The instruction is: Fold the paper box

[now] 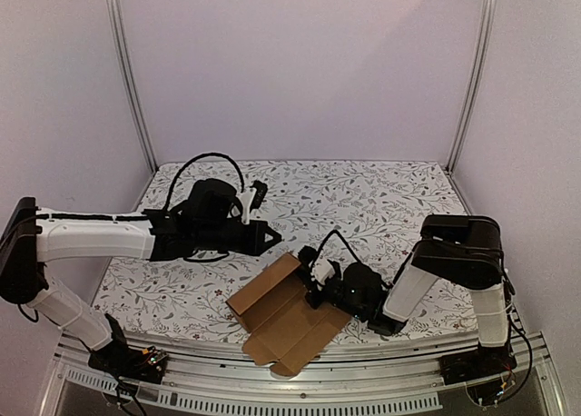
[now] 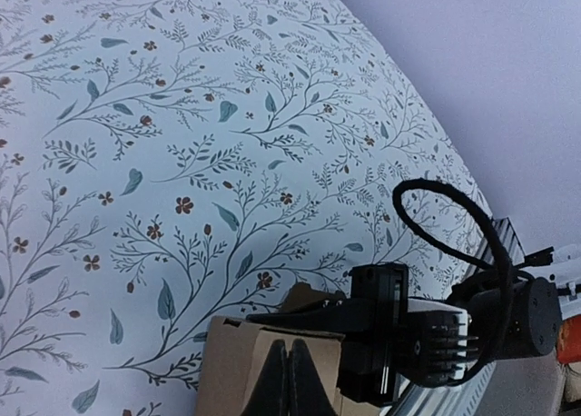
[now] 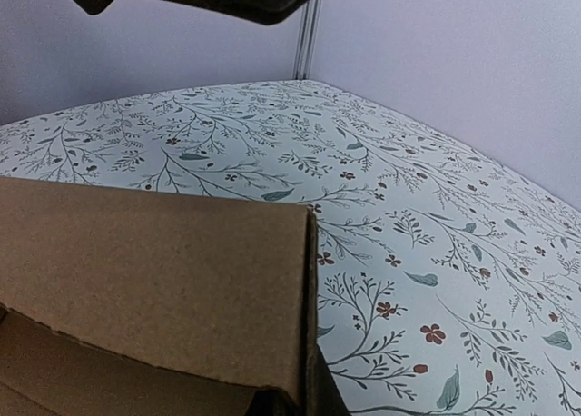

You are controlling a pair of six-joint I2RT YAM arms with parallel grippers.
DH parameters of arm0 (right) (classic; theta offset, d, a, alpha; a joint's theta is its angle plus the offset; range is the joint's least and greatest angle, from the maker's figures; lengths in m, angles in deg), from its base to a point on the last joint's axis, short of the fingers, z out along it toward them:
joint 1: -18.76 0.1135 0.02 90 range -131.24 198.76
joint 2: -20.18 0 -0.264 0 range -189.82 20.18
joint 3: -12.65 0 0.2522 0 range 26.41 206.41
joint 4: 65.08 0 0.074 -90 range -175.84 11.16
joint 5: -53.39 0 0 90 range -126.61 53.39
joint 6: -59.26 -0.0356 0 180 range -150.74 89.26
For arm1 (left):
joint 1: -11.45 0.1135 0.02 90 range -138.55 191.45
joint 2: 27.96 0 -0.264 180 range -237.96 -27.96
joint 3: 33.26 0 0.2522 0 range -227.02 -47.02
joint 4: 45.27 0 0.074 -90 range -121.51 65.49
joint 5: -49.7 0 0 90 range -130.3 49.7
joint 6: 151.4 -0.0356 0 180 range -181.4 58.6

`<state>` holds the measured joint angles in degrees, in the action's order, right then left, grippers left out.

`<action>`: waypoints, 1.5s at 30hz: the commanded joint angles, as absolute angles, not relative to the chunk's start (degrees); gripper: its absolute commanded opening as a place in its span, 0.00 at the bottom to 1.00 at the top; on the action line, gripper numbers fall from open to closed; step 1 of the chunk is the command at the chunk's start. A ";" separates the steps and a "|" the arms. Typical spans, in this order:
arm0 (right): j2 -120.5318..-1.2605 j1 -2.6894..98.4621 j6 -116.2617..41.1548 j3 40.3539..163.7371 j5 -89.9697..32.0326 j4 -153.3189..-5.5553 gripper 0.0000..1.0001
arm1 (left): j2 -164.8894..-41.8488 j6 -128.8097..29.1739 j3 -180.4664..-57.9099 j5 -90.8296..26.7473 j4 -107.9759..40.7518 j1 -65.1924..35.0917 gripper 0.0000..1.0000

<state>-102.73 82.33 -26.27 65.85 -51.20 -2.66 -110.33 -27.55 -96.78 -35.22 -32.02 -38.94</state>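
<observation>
The paper box (image 1: 286, 318) is a brown cardboard sheet, partly folded, lying near the table's front edge with one flap raised at its far side. My right gripper (image 1: 314, 283) is shut on that raised flap; in the right wrist view the flap (image 3: 154, 280) fills the left and my right gripper (image 3: 313, 402) pinches its edge at the bottom. My left gripper (image 1: 275, 237) is shut and holds nothing, hovering just beyond the box's far corner. In the left wrist view my left gripper (image 2: 290, 375) shows its closed fingers over the cardboard (image 2: 227, 371), with the right gripper body (image 2: 408, 334) beside it.
A floral tablecloth (image 1: 363, 198) covers the table. Metal frame posts (image 1: 127, 71) (image 1: 477, 71) stand at the back corners against pale walls. A slotted metal rail (image 1: 363, 380) runs along the front edge by the arm bases.
</observation>
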 commanded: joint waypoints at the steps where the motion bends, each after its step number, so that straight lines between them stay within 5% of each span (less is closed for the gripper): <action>1: -104.99 82.07 -25.68 66.52 -50.93 1.58 0.00 | -113.82 -27.40 -99.61 -31.04 -35.30 -38.21 0.00; 33: -105.34 81.90 -29.95 69.48 -52.96 -7.77 0.02 | -124.16 -23.39 -94.41 -25.15 -43.29 -38.30 0.00; 45: -104.33 81.91 -30.47 69.43 -53.99 -8.63 0.31 | -125.52 -25.04 -95.44 -28.76 -38.75 -38.89 0.00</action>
<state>-104.08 82.11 -30.36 68.89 -52.84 -8.10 -123.73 -23.75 -95.42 -26.26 -44.37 -38.94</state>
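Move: The box's raised far corner, at the right end of its standing wall, lies about 5 cm to the right of the left hand, hardly 1 cm back, and 8 cm below; the right fingers already pinch it, about 1 cm to the left and 1 cm above their hand point. From the left hand, the wall's middle is some 7 cm back, 2 cm left and 9 cm down, and the flat bottom panel about 11 cm back, 5 cm right, 15 cm down. The pinched box corner is what the left hand heads for: with its fingers kept shut, it slides 3.5 cm right, then sinks about 6 cm, tipping some 10 degrees, to bring the fingertips down onto the wall's end beside the right fingers. The right hand keeps its pinch, settles 1 to 2 cm lower, and at the last opens its fingers about a quarter, still around the edge. ##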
